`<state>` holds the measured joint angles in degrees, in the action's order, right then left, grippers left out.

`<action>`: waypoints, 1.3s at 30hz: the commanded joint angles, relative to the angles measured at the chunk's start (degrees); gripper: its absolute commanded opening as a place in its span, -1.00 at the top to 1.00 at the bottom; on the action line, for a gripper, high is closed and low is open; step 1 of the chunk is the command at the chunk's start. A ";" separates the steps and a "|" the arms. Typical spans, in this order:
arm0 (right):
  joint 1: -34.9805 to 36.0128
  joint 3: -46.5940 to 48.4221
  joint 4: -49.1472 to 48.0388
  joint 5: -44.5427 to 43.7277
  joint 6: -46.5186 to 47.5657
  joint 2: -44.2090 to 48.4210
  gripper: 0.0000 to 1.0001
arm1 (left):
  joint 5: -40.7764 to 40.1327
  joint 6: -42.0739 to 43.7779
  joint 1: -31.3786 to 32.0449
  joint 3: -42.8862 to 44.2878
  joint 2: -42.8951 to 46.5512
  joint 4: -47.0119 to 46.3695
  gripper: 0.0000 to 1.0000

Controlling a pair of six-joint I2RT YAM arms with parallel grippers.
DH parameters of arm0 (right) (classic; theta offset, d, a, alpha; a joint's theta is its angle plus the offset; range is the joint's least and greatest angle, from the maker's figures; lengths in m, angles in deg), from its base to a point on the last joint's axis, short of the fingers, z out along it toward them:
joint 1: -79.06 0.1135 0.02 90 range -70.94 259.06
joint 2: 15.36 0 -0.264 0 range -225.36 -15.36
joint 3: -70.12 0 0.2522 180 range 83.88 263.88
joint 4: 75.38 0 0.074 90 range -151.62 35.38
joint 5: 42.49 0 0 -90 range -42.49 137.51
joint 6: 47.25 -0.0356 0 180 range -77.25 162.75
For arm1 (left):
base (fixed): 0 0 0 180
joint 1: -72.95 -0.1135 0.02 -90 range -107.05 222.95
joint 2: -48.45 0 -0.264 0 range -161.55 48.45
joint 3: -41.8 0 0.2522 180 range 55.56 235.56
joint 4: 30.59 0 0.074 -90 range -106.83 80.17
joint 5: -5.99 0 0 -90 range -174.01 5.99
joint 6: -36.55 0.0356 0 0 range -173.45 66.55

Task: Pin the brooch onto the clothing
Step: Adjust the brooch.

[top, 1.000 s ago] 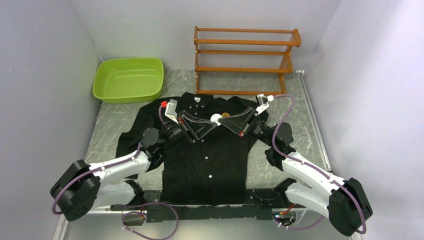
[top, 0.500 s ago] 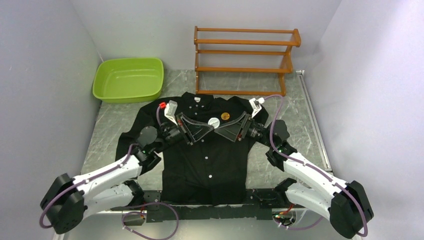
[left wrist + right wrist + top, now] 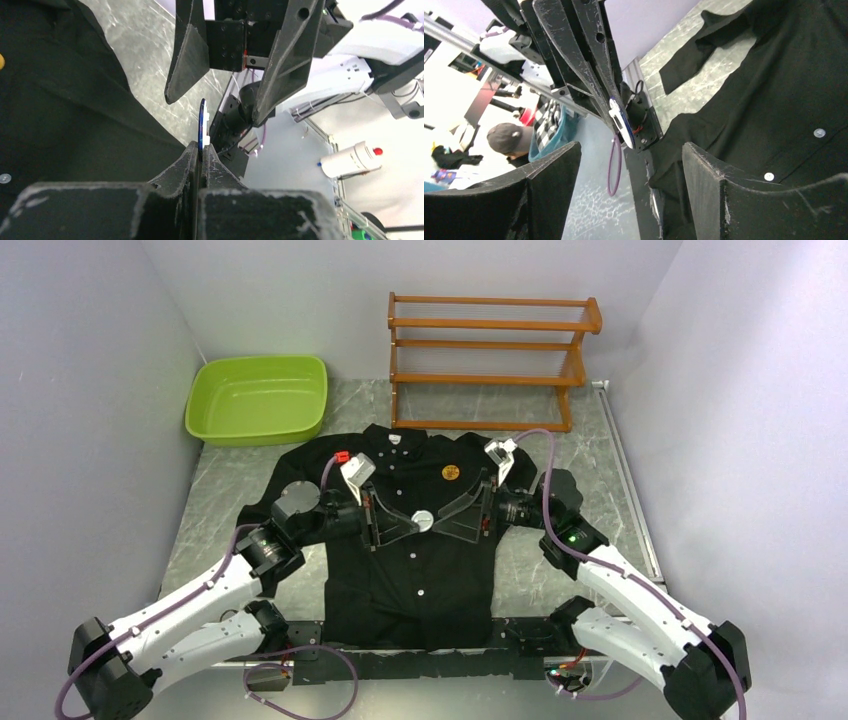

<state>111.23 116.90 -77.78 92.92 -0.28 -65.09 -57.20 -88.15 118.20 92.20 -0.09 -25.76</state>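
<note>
The clothing (image 3: 420,560), a black button-up shirt, lies flat on the table. A small orange badge sits on the shirt's chest, and a sliver of it shows in the left wrist view (image 3: 1,61). My left gripper (image 3: 415,523) is shut on the edge of the brooch, a thin blue-and-white round disc (image 3: 424,521) (image 3: 202,125), held above the shirt's button line. My right gripper (image 3: 446,517) faces it tip to tip and stands open. Its fingers (image 3: 709,185) are spread on either side of the disc (image 3: 620,121) without touching it.
A green plastic tub (image 3: 258,398) stands at the back left. A wooden rack (image 3: 487,360) stands at the back, just behind the shirt's collar. The shirt's left sleeve (image 3: 262,502) spreads beside my left arm.
Both grippers moved toward the near side, from the collar area to mid-chest. The left gripper shut on the disc, and the right gripper opened and let go of it.
</note>
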 commanded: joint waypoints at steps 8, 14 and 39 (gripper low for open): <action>0.19 5.64 4.27 6.27 6.11 -3.61 -0.25 | 7.87 0.21 0.18 2.07 -3.79 -3.36 0.95; 0.51 5.91 3.60 7.68 6.35 -5.36 -0.02 | 7.71 -0.28 0.18 1.53 -4.02 -3.99 0.95; 0.88 8.97 12.34 0.31 13.46 -5.58 1.00 | 8.26 -1.43 0.18 1.50 -4.60 -4.32 0.95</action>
<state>112.16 123.41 -67.71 98.80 10.04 -71.50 -50.95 -89.05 118.07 92.20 -5.11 -28.05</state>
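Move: The white brooch is already in the left gripper's shut fingertips, its middle about 1 cm ahead and 1 cm to the right of that hand. From the open right gripper it is some 3 cm to the left, about 1 cm ahead and level in height. The yellow brooch on the shirt is roughly 16 cm ahead, 3 cm right and 25 cm below the right hand; the nearest shirt button is about 5 cm left, 1 cm ahead and 25 cm below. Close the right gripper's wide-open fingers steadily on the white brooch's near edge, easing that hand about 1.5 cm down and 1 cm left, with a slight counter-clockwise turn. Keep the left gripper shut on the brooch: bring it some 2 cm down, back and right to meet the right fingers, turning slightly clockwise, then hold it nearly still. ##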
